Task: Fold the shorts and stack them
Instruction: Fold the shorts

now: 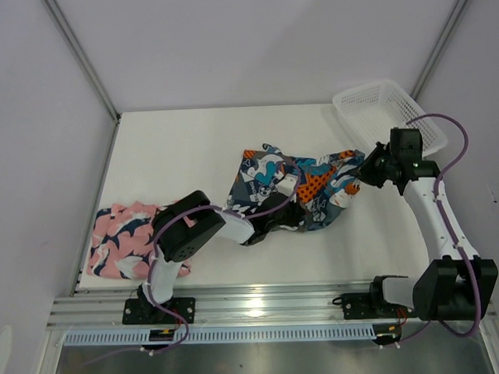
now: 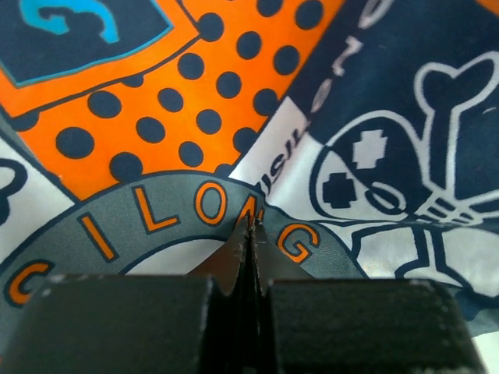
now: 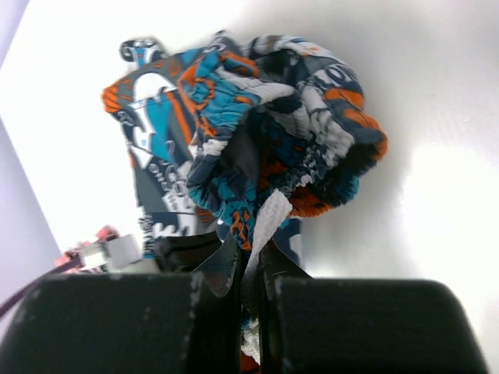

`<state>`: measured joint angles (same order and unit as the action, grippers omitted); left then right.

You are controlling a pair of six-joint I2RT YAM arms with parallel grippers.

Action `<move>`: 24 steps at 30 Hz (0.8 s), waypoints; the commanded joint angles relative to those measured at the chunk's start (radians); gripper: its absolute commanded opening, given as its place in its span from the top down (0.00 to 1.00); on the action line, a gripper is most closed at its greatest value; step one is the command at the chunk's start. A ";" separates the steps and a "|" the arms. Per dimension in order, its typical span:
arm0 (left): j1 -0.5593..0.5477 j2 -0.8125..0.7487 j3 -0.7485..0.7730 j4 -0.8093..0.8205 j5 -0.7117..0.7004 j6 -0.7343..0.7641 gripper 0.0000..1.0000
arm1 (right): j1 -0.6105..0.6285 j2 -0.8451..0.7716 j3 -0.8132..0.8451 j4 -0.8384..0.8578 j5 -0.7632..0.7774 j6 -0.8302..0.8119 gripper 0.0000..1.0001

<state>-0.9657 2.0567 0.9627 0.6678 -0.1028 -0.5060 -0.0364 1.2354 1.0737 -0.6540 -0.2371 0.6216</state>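
Note:
The patterned shorts (image 1: 295, 185) in blue, teal, orange and white lie crumpled at the table's middle, stretched between both grippers. My left gripper (image 1: 264, 228) is shut against their middle, toward the near side. In the left wrist view the fingertips (image 2: 253, 227) meet at the fabric (image 2: 234, 117), which fills the frame. My right gripper (image 1: 365, 172) is shut on their right end. In the right wrist view the gathered waistband (image 3: 265, 156) and a white tag (image 3: 269, 222) run into the shut jaws. The pink shorts (image 1: 123, 238) with navy-and-white shapes lie folded at the near left, apart from both grippers.
A white mesh basket (image 1: 387, 115) stands at the back right, just behind the right arm. White walls and metal posts close off the table's back and sides. The arms' mounting rail (image 1: 263, 306) runs along the near edge.

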 commanded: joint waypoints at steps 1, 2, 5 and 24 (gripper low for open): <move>-0.033 0.031 0.053 0.018 -0.087 -0.042 1.00 | 0.033 0.025 0.083 -0.006 -0.025 0.061 1.00; -0.036 0.026 0.050 0.029 -0.097 -0.040 1.00 | 0.033 0.033 0.098 -0.009 -0.019 0.063 1.00; -0.039 -0.045 0.025 0.018 -0.107 -0.031 1.00 | 0.072 0.058 0.144 -0.018 0.007 0.055 1.00; 0.191 -0.610 -0.393 -0.226 -0.121 0.004 1.00 | 0.266 0.263 0.407 -0.115 0.151 -0.166 1.00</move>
<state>-0.8120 1.4902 0.6449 0.4511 -0.2077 -0.4973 0.2058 1.4780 1.4139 -0.7444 -0.1394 0.5163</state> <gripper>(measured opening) 0.001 0.043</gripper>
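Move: The closed left fingers rest low on the lower right part of the blue-and-orange shorts; the shorts' left part lies about 13 cm to that hand's left and 8 cm ahead, at its height. The gathered waistband end, held up by the right hand, is some 15 cm right, 6 cm ahead and 14 cm above it. From the right hand, the body of the shorts lies about 18 cm left, 2 cm ahead and 16 cm below; the white basket is about 20 cm ahead, 10 cm right and 14 cm below. After sliding a last centimetre to the right, the left hand lifts its still-shut fingers off the shorts to about 14 cm up, then swings some 13 cm left over them towards their left part, already sinking again at the end but still well clear, with a slight counter-clockwise turn. Meanwhile the right hand keeps its pinch on the gathered waistband end and carries it left and forward, about 7 cm and 4 cm, rising a little and turning some 15 degrees counter-clockwise, so that the end comes in towards the body of the shorts. ##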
